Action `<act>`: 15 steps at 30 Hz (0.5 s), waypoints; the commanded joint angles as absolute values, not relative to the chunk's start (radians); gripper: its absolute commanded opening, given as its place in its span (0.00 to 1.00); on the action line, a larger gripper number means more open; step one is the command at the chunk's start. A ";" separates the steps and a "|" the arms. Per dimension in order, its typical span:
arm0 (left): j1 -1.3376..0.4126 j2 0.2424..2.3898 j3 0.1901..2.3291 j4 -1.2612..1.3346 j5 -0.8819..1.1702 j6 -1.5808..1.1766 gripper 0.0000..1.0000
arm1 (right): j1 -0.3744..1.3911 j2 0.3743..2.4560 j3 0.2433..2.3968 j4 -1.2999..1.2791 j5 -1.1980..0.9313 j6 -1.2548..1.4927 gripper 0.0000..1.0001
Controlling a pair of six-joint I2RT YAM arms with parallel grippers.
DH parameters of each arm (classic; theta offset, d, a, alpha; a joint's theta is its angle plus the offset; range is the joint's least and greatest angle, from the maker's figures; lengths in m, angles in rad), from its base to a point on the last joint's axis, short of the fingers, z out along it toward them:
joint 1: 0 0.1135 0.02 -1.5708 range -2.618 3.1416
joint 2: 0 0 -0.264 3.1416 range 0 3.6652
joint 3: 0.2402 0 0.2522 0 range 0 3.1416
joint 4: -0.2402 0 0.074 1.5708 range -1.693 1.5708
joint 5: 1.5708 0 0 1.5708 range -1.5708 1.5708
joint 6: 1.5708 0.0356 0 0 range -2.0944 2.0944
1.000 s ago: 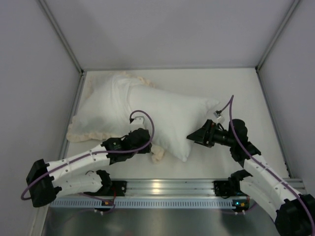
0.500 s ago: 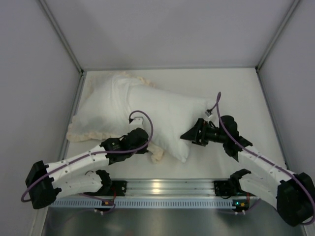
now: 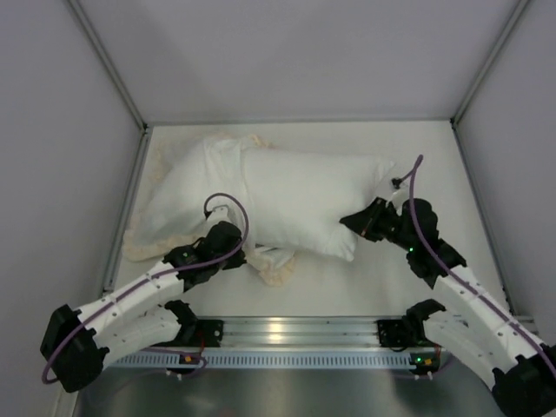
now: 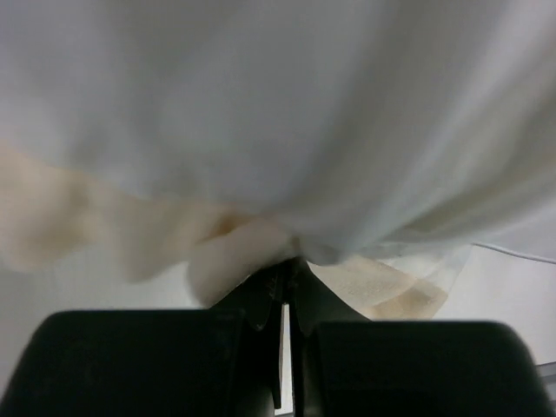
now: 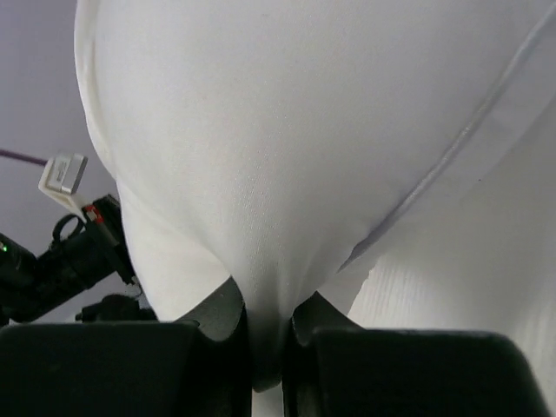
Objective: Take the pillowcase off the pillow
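Note:
The plain white pillow (image 3: 304, 198) lies across the middle of the table, its left end still inside the pillowcase (image 3: 178, 195), whose cream ruffled border (image 3: 271, 271) trails along the near edge. My left gripper (image 3: 243, 250) is shut on the pillowcase's near edge; the left wrist view shows white fabric and cream frill (image 4: 95, 230) bunched right at the closed gripper (image 4: 287, 265). My right gripper (image 3: 349, 222) is shut on the pillow's right end. In the right wrist view a fold of the pillow (image 5: 261, 174) is pinched in the gripper (image 5: 267, 326).
Grey walls close in the white table (image 3: 417, 156) on the left, back and right. An aluminium rail (image 3: 287, 334) with both arm bases runs along the near edge. My left arm (image 5: 61, 261) shows at the left of the right wrist view.
My right gripper closed on the pillow's right end and pulled it right. The pillow swung level and slid partly out. My left gripper closed on the pillowcase and shifted left.

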State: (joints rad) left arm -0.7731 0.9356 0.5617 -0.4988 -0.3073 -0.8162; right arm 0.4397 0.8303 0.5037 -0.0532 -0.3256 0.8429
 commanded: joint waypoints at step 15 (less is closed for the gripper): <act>-0.666 0.779 0.554 -0.626 -0.355 -0.862 0.00 | -0.428 0.655 0.799 -0.476 -0.417 0.609 0.00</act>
State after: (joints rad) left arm -0.6880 0.7975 0.5560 -0.5056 -0.2733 -0.8707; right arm -0.3458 0.6506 0.7216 -0.5667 -0.4702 0.6460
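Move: The right hand holds the pillow's near right corner; open table stretches out to the right wall, whose foot lies roughly 40 cm to its right, level with it and some 15 cm lower. From that hand the exposed pillow's middle is about 10 cm left, 6 cm ahead and 5 cm lower. The left hand grips the pillowcase's hem; from it, the pillow's middle lies about 16 cm ahead and 16 cm right, slightly higher, and a loose fringe flap about 9 cm right, 3 cm back and 6 cm lower. Keeping its pinch on the pillow's corner, the right hand hauls it about 18 cm to the right towards the right wall, climbing some 5 cm early and then easing down a little, while it turns about 30 degrees clockwise. The left hand keeps its closed pinch on the pillowcase's hem against this pull, rising about 3 cm with a slight shift forward and left. ##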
